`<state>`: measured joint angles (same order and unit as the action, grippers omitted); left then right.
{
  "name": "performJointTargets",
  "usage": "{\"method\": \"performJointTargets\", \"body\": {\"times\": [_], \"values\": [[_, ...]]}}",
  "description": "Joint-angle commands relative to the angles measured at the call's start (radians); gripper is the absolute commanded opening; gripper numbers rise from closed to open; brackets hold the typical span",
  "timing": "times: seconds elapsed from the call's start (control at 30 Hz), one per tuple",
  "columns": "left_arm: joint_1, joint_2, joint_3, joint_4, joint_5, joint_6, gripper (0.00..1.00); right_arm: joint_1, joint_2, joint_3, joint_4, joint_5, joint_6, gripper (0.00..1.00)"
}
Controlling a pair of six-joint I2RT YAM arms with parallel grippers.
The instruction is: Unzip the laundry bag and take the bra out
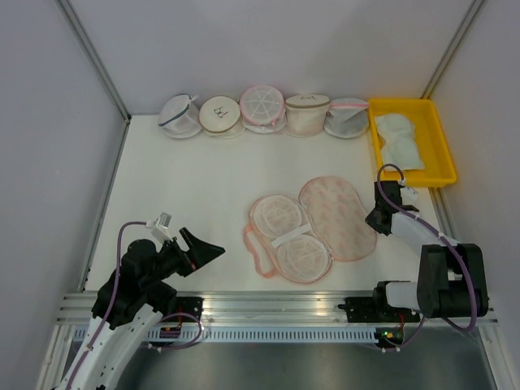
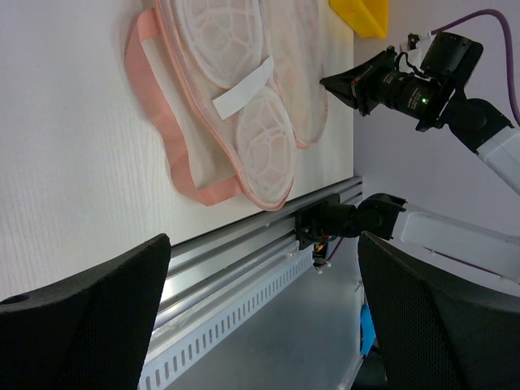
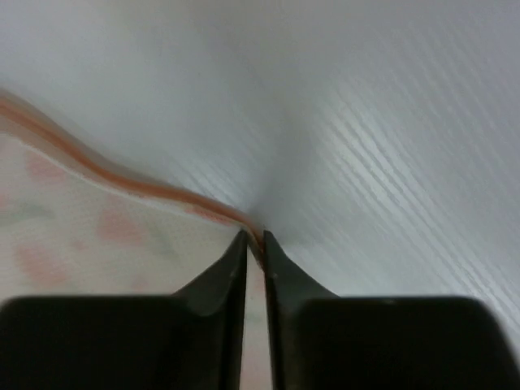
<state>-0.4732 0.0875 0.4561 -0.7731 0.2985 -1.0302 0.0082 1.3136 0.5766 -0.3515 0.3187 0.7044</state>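
The laundry bag [image 1: 325,215] lies spread in two halves mid-table: a printed cream half on the right and a pink-trimmed half on the left showing two white mesh domes [image 1: 291,236]. My right gripper [image 1: 380,221] is at the printed half's right edge. In the right wrist view its jaws [image 3: 254,240] are pinched on the bag's [image 3: 97,236] pink trim. A pale mint-white cloth [image 1: 400,140], the bra by its look, lies in the yellow tray [image 1: 443,138]. My left gripper [image 1: 213,249] hangs open left of the bag [image 2: 244,122], holding nothing.
Several round mesh bags [image 1: 262,108] line the back wall. The yellow tray stands at the back right, close behind my right arm. Walls enclose the table on both sides. An aluminium rail [image 1: 268,305] runs along the near edge.
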Motion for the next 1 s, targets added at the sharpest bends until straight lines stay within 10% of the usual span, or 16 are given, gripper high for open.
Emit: {"method": "performJointTargets", "body": {"times": [0.0, 0.47, 0.97], "values": [[-0.001, -0.015, -0.004, 0.0, 0.031, -0.018, 1.0, -0.001, -0.002, -0.026, 0.022, -0.082, 0.006, 0.0], [-0.001, -0.02, -0.002, -0.008, 0.021, -0.025, 1.0, 0.029, -0.327, 0.049, -0.026, -0.367, -0.066, 0.0], [-0.001, -0.023, 0.01, -0.008, 0.004, -0.03, 1.0, 0.474, -0.35, 0.186, 0.009, -0.716, -0.25, 0.0]]}}
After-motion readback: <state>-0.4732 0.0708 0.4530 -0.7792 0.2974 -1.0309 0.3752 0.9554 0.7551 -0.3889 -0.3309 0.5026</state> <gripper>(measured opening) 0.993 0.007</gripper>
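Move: The right fingertips are at the flap's outer rim, near table level; the flap's middle is about 10 cm left and 3 cm ahead. The laundry bag's open base, where the flap is going, lies some 25 cm left and 3 cm back. The bra sits in the yellow tray, roughly 30 cm ahead and 15 cm right. From the left hand the base is about 25 cm right, 9 cm ahead and 16 cm down. Finish shutting the right fingers on the flap's rim, then keep that pinch and swing the flap left towards the bag's base, some 20 cm. Start low, then climb steeply to about 17 cm and run level leftwards, turning the wrist about 55 degrees counter-clockwise and tipping the fingers up out of their steep downward slant. ##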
